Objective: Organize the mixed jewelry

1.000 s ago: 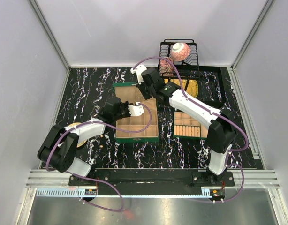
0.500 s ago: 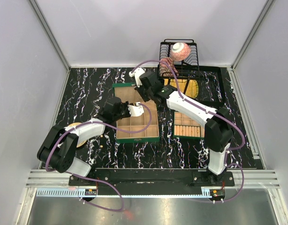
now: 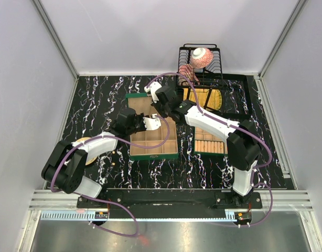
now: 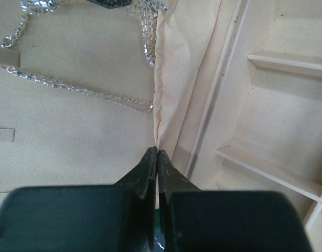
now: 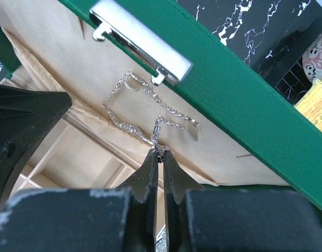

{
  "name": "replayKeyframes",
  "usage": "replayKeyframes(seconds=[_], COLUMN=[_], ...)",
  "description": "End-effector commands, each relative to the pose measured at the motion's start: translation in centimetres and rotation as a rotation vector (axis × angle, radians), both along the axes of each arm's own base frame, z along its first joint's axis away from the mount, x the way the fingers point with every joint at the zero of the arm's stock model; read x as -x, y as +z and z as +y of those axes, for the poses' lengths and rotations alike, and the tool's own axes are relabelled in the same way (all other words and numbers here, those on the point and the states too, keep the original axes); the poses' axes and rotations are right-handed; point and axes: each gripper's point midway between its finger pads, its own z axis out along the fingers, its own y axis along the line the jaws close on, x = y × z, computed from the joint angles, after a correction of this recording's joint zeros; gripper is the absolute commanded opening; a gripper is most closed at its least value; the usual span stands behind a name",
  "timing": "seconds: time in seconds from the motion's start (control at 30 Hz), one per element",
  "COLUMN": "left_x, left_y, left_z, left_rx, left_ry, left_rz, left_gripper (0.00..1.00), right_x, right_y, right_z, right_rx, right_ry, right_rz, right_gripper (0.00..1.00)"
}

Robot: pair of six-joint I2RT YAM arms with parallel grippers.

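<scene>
A silvery chain [image 5: 128, 124] of the mixed jewelry lies looped on the beige lining inside the raised lid of the green box [image 3: 133, 95]. My right gripper [image 5: 160, 153] is shut on one end of that chain, just above the lining's lower edge. In the top view the right gripper [image 3: 157, 103] sits over the box's rear part. The same chain [image 4: 77, 87] runs across the lining in the left wrist view. My left gripper [image 4: 157, 153] is shut, tips against the lining's folded edge, with nothing seen between them. It rests at the box's left side [image 3: 149, 122].
The box's beige compartments [image 4: 279, 123] lie to the right of the left gripper. A metal clasp [image 5: 140, 40] sits on the green lid rim. A second green box [image 3: 208, 140], a gold-coloured plate [image 3: 212, 97] and a black rack [image 3: 217, 71] with a bowl [image 3: 201, 56] stand to the right and rear.
The right arm has lowered its gripper a little over the box's rear. The left arm has stayed still.
</scene>
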Motion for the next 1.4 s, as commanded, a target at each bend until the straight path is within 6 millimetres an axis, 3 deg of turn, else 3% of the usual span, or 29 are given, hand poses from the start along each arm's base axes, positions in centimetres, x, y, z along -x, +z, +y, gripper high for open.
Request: replayKeyframes(seconds=[0.0,0.33,0.6,0.9,1.37], left_x=[-0.7,-0.5,-0.5,-0.7,-0.9], left_y=[4.0,4.1,4.3,4.8,9.3], left_z=[-1.9,-1.9,-1.8,-1.8,-2.1], left_rx=[0.078,0.080,0.083,0.086,0.163], left_ry=[-0.049,-0.056,-0.053,-0.045,-0.032], left_rz=[-0.082,-0.085,-0.091,-0.101,-0.168], left_gripper=[0.00,0.00,0.00,0.00,0.00], right_x=[-0.7,-1.1,-1.0,-0.8,-0.4], right_y=[1.9,2.7,2.6,2.9,2.1], right_z=[0.4,0.0,-0.1,-0.2,-0.9], right_rx=[-0.028,-0.028,-0.025,-0.027,-0.004], right_ry=[-0.015,-0.039,-0.044,-0.040,-0.043], right_rz=[-0.075,-0.098,-0.094,-0.096,-0.088], right_gripper=[0.05,0.15,0.31,0.32,0.31])
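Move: The spot in the lid's pocket where my right hand is tucking the silver chain lies almost directly beneath it, about 2 cm down. The left lid tab that the chain hangs from is some 3 cm ahead and 3 cm to the left; the lid clasp is about 6 cm ahead and 4 cm left. The middle of the compartments is roughly 13 cm back and 2 cm left. From my left hand the tucking spot lies about 3 cm ahead and 5 cm to the right. I part my right fingers to about a third open, letting go of the silver chain at the pocket's mouth, and edge the hand about 1 cm to the right, then about 1 cm down towards the pocket with the fingers still apart. My left hand stays shut on the pocket's hem, still until near the end, when it begins to ease back and up by under 1 cm. ##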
